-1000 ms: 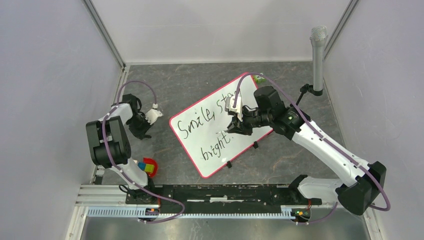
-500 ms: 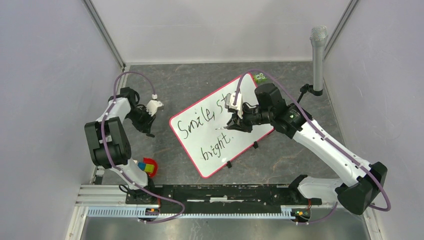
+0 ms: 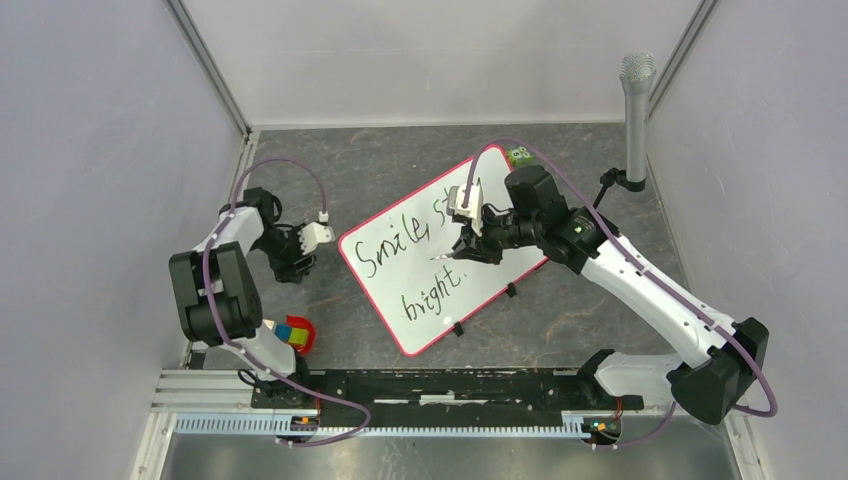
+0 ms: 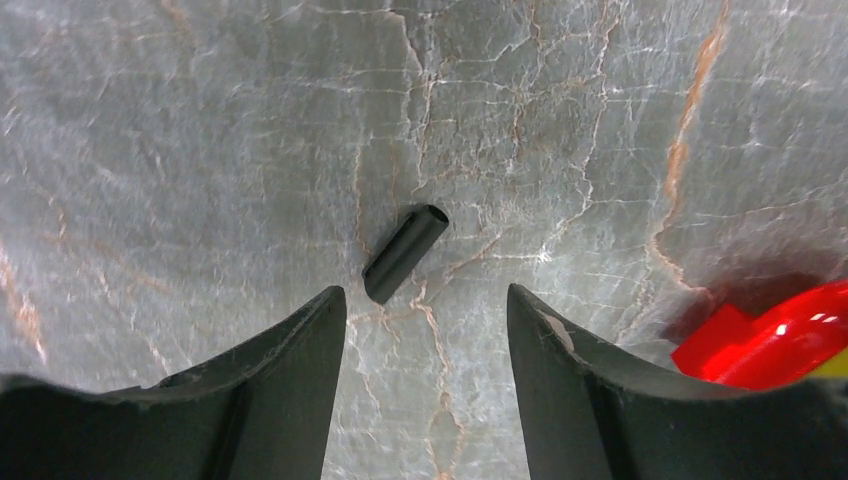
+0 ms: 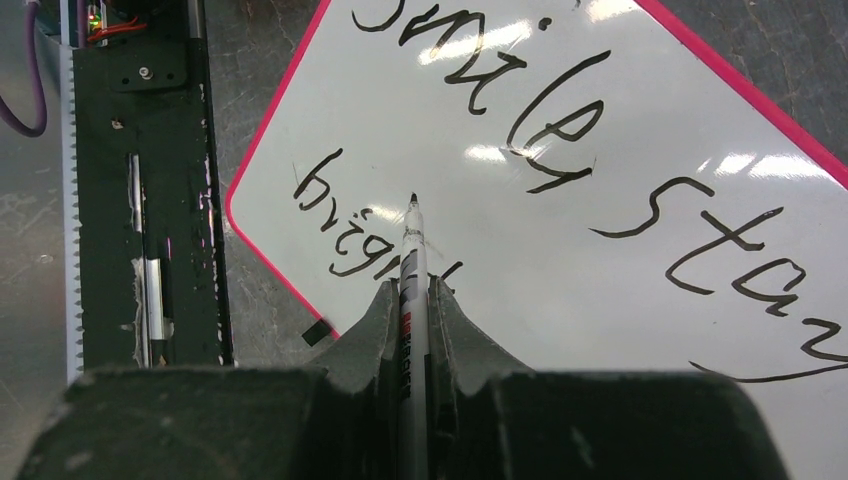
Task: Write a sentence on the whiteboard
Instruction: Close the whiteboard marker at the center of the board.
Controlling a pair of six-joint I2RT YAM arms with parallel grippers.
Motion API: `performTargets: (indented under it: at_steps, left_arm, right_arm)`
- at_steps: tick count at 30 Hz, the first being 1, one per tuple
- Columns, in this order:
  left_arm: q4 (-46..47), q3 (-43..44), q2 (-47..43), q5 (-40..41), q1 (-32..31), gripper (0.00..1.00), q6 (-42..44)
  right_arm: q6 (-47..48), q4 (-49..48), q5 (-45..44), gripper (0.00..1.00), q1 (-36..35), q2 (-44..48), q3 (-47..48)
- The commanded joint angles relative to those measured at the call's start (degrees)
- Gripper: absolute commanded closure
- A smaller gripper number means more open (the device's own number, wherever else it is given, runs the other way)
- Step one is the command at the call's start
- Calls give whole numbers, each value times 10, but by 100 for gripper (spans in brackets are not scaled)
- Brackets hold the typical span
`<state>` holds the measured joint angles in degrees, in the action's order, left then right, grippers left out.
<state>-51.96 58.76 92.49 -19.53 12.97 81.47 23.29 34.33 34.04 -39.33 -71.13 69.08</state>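
Observation:
The whiteboard (image 3: 385, 290) lies tilted on the grey table, with its pink frame (image 5: 270, 255) showing in the right wrist view. The sentence (image 3: 395, 248) reads "Smile, stay bright." in black script, and part of it (image 5: 540, 130) shows under the right wrist. My right gripper (image 3: 470, 245) (image 5: 412, 290) is shut on a white marker (image 5: 413, 240). The marker's black tip points at the board just above "bright"; I cannot tell if it touches. My left gripper (image 3: 293, 262) (image 4: 425, 300) is open and empty, left of the board. A black cap (image 4: 404, 253) lies just ahead of its fingers.
A red piece with a coloured cube (image 3: 297, 335) (image 4: 770, 340) sits near the left arm's base. A grey microphone (image 3: 636, 110) stands at the back right. A small green object (image 3: 518, 156) lies by the board's far corner. The black rail (image 3: 440, 388) runs along the near edge.
My left wrist has swung right and lower, toward the board's left edge. My right gripper has shifted slightly left over the board, still holding the marker.

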Motion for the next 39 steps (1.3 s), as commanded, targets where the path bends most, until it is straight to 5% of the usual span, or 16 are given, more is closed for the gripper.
performTargets:
  at_steps: [1, 7, 13, 18, 23, 30, 34, 39]
  left_arm:
    - [14, 1, 41, 0, -5, 34, 114]
    - [72, -23, 72, 24, -8, 42, 125]
    - [84, -69, 38, 18, -8, 77, 113]
    - [44, -63, 12, -10, -6, 96, 61]
    - [1, -6, -9, -54, 9, 98, -37]
    - [-148, 219, -79, -193, 46, 98, -219]
    - [-156, 256, -169, -164, -38, 98, -311]
    - [-160, 256, -244, -78, -224, 98, -383]
  right_arm:
    - [-11, -4, 2, 100, -1, -2, 31]
    - [-12, 5, 1, 100, -1, -2, 36]
    - [-12, 9, -8, 100, -1, 4, 39]
    - [-19, -4, -13, 100, 0, 11, 41]
    - [-34, -25, -15, 100, 6, 15, 42]
    - [-51, -36, -10, 100, 33, 26, 57]
    - [-59, -31, 9, 100, 40, 22, 69]
    - [-96, -55, 48, 100, 43, 32, 47]
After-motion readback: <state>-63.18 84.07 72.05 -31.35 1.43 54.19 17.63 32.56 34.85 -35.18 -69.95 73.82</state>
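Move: The marker cap lies on the table almost straight below the left hand's open fingers, roughly 3 cm down. From that hand, the whiteboard's left corner is about 10 cm ahead and 11 cm right, the red tray some 14 cm back and 2 cm right, and the marker's bare tip about 30 cm right, 6 cm back and 21 cm higher. From the right hand, the cap is some 35 cm left, 7 cm ahead and 24 cm lower. The cap is pinched between the left fingertips after the hand sinks about 2.5 cm onto it, turning slightly clockwise as the fingers shut. The left hand then lifts some 25 cm, first easing forward, then back while swinging 10 cm right towards the marker, its fingertips tilting forward and right. Late on, the right hand, still gripping the marker, rises about 5 cm and edges forward. ##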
